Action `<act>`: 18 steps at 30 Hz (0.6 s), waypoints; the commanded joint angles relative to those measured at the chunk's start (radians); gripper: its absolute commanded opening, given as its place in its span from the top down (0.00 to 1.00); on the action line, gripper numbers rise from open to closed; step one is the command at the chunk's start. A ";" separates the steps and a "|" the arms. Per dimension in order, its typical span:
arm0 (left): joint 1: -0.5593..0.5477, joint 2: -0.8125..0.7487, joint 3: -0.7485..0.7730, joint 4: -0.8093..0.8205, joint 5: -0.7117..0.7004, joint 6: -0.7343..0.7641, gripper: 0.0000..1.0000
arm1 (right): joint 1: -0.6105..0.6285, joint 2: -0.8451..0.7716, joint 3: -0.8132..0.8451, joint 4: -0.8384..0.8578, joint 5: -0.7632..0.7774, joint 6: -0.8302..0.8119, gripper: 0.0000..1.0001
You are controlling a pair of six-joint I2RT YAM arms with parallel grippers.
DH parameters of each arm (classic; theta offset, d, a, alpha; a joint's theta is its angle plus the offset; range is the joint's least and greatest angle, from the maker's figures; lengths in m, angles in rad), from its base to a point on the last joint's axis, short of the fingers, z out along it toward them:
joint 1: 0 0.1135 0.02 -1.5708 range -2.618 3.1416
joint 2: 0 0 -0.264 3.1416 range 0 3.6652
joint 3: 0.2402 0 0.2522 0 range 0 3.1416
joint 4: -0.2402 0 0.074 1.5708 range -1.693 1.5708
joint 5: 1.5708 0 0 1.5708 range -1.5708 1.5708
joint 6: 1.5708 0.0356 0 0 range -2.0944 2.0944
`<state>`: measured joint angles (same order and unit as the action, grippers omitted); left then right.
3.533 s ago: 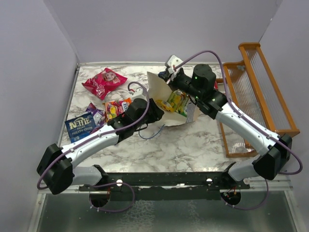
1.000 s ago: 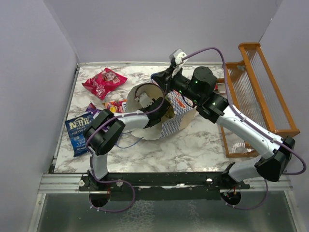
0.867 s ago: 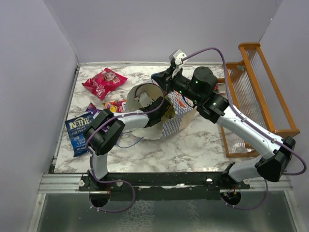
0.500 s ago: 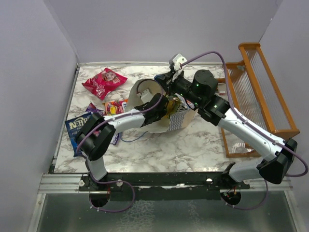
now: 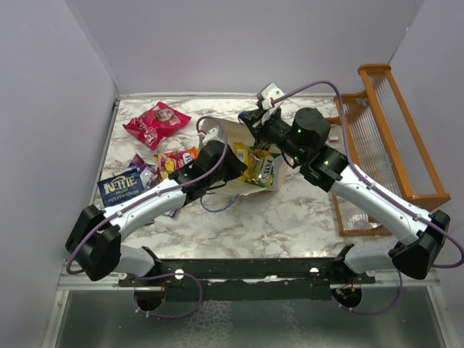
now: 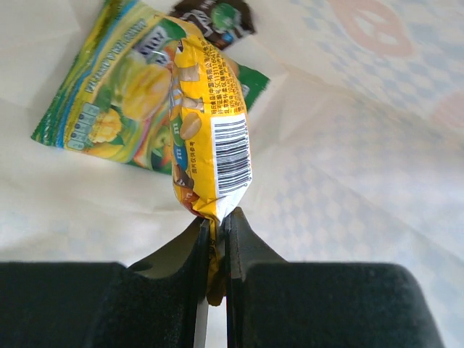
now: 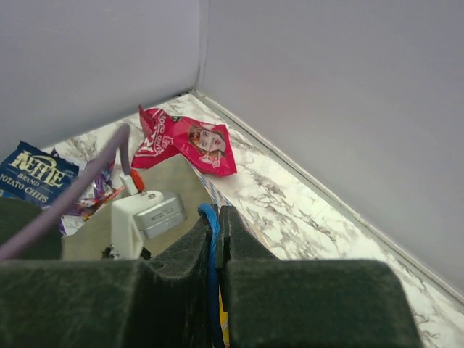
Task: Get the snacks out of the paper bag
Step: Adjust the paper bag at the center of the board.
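The paper bag (image 5: 270,174) lies on its side mid-table, mouth toward the left arm. My left gripper (image 5: 238,156) is at the mouth, shut on the lower end of a yellow candy pack (image 6: 210,123), which hangs in front of the bag's cream lining (image 6: 362,145). Behind it inside lie a green-yellow packet (image 6: 116,101) and a dark brown pack (image 6: 217,16). My right gripper (image 5: 255,120) holds the bag up, shut on its blue cord handle (image 7: 212,225). Other snacks lie outside: a pink-red bag (image 5: 156,122), a dark blue chips bag (image 5: 119,187) and small packs (image 5: 176,159).
An orange wooden rack (image 5: 384,138) stands along the right edge of the marble table (image 5: 290,225). Purple-grey walls close in the back and both sides. A blue cord loop (image 5: 217,203) trails on the table in front of the bag.
My left gripper has shut on the yellow candy pack, and the left arm has drawn back toward the bag's mouth. The bag has sagged flatter. The right gripper keeps the handle.
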<state>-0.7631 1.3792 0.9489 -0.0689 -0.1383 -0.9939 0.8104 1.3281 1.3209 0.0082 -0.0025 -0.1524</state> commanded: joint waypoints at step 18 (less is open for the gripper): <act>-0.002 -0.361 0.111 -0.076 0.254 0.320 0.91 | -0.008 0.052 0.109 0.027 0.332 -0.070 0.98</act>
<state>-0.7631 1.0966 0.9833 -0.1051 0.0742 -0.7464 0.8104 1.3628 1.3804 0.0036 0.1768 -0.1753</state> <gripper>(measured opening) 0.118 0.023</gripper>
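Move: Under the left hand, which already grips the yellow packet by its end, the green packet left in the paper bag lies about 7 cm ahead, 6 cm to the right and 13 cm down. The small brown packet is some 7 cm farther out than the green one. The laid-out orange packet is roughly 21 cm left, 8 cm ahead and 16 cm down. From the right hand, on the blue handle, the bag's middle is about 6 cm ahead, 3 cm left, 27 cm down. Lifting the yellow packet away from the green one, the left hand rises about 11 cm and draws back some 5 cm, its fingertips tilting up and swinging clockwise, grip kept. The right hand keeps its pinch on the blue handle, nearly still at first, then carries it about 3 cm forward and a little to the right, turning roughly 10 degrees clockwise. ##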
